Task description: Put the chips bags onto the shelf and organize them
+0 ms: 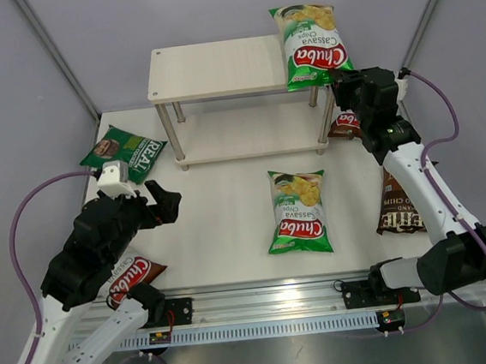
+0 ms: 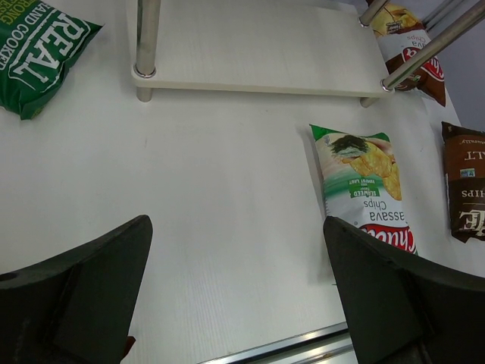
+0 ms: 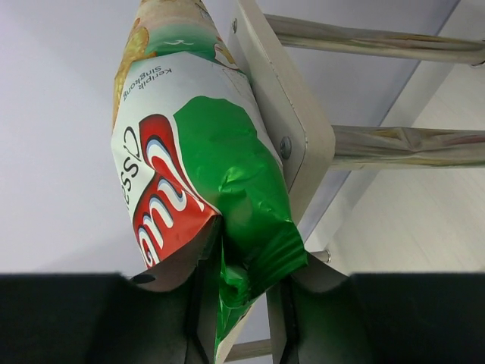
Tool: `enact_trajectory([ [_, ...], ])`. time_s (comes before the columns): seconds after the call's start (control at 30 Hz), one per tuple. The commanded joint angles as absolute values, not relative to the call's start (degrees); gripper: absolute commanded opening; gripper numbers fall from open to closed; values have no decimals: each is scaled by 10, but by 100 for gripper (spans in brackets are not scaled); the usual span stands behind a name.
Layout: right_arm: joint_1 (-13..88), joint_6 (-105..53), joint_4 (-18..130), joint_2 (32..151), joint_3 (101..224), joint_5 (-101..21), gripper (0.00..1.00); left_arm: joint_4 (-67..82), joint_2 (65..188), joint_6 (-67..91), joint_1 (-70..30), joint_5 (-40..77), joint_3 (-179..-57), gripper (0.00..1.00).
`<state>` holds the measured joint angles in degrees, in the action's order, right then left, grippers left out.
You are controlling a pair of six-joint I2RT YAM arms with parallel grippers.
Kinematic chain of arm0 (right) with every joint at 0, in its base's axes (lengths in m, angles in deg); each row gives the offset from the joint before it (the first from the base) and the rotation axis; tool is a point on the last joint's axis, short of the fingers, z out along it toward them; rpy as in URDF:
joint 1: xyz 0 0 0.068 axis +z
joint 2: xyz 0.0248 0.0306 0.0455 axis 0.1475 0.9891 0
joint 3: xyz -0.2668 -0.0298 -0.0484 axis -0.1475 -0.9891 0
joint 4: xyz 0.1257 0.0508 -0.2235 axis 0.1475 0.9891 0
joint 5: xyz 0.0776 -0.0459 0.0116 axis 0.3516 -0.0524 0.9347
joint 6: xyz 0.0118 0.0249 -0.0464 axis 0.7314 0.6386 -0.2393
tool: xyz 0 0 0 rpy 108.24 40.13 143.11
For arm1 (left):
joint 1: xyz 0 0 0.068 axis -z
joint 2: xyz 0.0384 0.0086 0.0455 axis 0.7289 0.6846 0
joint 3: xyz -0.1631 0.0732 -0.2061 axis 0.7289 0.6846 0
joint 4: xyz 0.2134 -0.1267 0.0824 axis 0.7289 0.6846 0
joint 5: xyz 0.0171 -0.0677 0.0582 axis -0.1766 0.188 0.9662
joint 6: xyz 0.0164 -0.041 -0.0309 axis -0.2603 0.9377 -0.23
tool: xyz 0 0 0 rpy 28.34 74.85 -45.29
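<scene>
My right gripper (image 1: 343,79) (image 3: 239,303) is shut on the crimped bottom end of a bright green Chuba chips bag (image 1: 309,42) (image 3: 204,152). That bag lies over the right end of the shelf's top board (image 1: 215,68) (image 3: 284,114). A second bright green bag (image 1: 299,211) (image 2: 360,182) lies flat on the table in front of the shelf. My left gripper (image 1: 163,202) (image 2: 239,296) hangs open over bare table, holding nothing. The dark green REAL bag (image 1: 124,155) (image 2: 38,53) lies to the left of the shelf.
A brown-red Chuba bag (image 1: 343,125) (image 2: 409,49) lies by the shelf's right legs. Another (image 1: 131,274) is partly hidden under my left arm. A dark brown bag (image 1: 398,206) (image 2: 466,182) lies at the right under my right arm. The shelf's lower board (image 1: 248,143) (image 2: 265,53) carries nothing.
</scene>
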<state>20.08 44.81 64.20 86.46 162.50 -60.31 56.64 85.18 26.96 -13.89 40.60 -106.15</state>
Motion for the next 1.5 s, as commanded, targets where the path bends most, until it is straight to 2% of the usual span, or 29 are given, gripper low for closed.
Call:
enact_trajectory([
  [0.0,215,459,659,880,1644,-661,32,549,847,267,-137,402,-1056,99],
  [0.1,227,456,662,890,1655,-668,33,546,848,268,-137,399,-1052,99],
  [0.2,237,447,658,893,1664,-669,38,547,848,268,-137,396,-1049,99],
  [0.33,243,438,659,885,1666,-671,64,548,845,267,-137,396,-1047,99],
  [0.43,246,435,655,865,1656,-670,78,546,848,271,-137,392,-1045,99],
  [0.47,246,434,655,853,1653,-674,87,545,848,271,-137,391,-1044,99],
  [0.57,246,418,661,822,1641,-680,99,539,855,274,-137,378,-1042,99],
  [0.73,246,326,646,759,1621,-658,100,496,868,282,-137,313,-1015,99],
  [0.9,246,200,726,664,1557,-592,100,345,934,343,-133,184,-945,99],
  [0.97,246,157,741,579,1507,-542,99,259,965,367,-114,164,-911,99],
  [1.0,246,112,747,519,1460,-519,99,232,1004,374,-103,157,-904,99],
  [1.13,245,42,838,411,1397,-397,99,83,1125,402,-55,134,-894,99],
  [1.33,246,-7,963,328,1391,-253,99,-73,1310,431,-55,90,-907,99],
  [1.47,245,-16,992,302,1394,-219,99,-121,1407,445,-56,81,-938,99],
])
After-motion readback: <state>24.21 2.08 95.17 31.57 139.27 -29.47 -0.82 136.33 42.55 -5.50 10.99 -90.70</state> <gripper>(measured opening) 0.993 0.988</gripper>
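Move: The green cassava bag on the table lies about 32 cm to the left hand's right, 5 cm ahead and some 28 cm below; the dark brown bag is roughly 30 cm to the right of that bag, level with it, and the shelf's lower board starts beyond it. The right hand still grips the near right corner of the other cassava bag, whose middle is about 9 cm ahead, 4 cm left and at hand height; the lying green bag is 19 cm back, 12 cm left, far below. The right hand, with the bag still pinched at its near corner, nudges it a couple of centimetres left along the top shelf, opens wide to let go, then draws back about 29 cm away from the shelf, first lifting a little, then sinking, rolling left side down and turning about 40 degrees counter-clockwise. The left hand first only eases down, then sweeps right and down past the space before the shelf, with a little forward, towards the cassava bag on the table, fingers wide open, tipping down and turning clockwise nearly 30 degrees. ##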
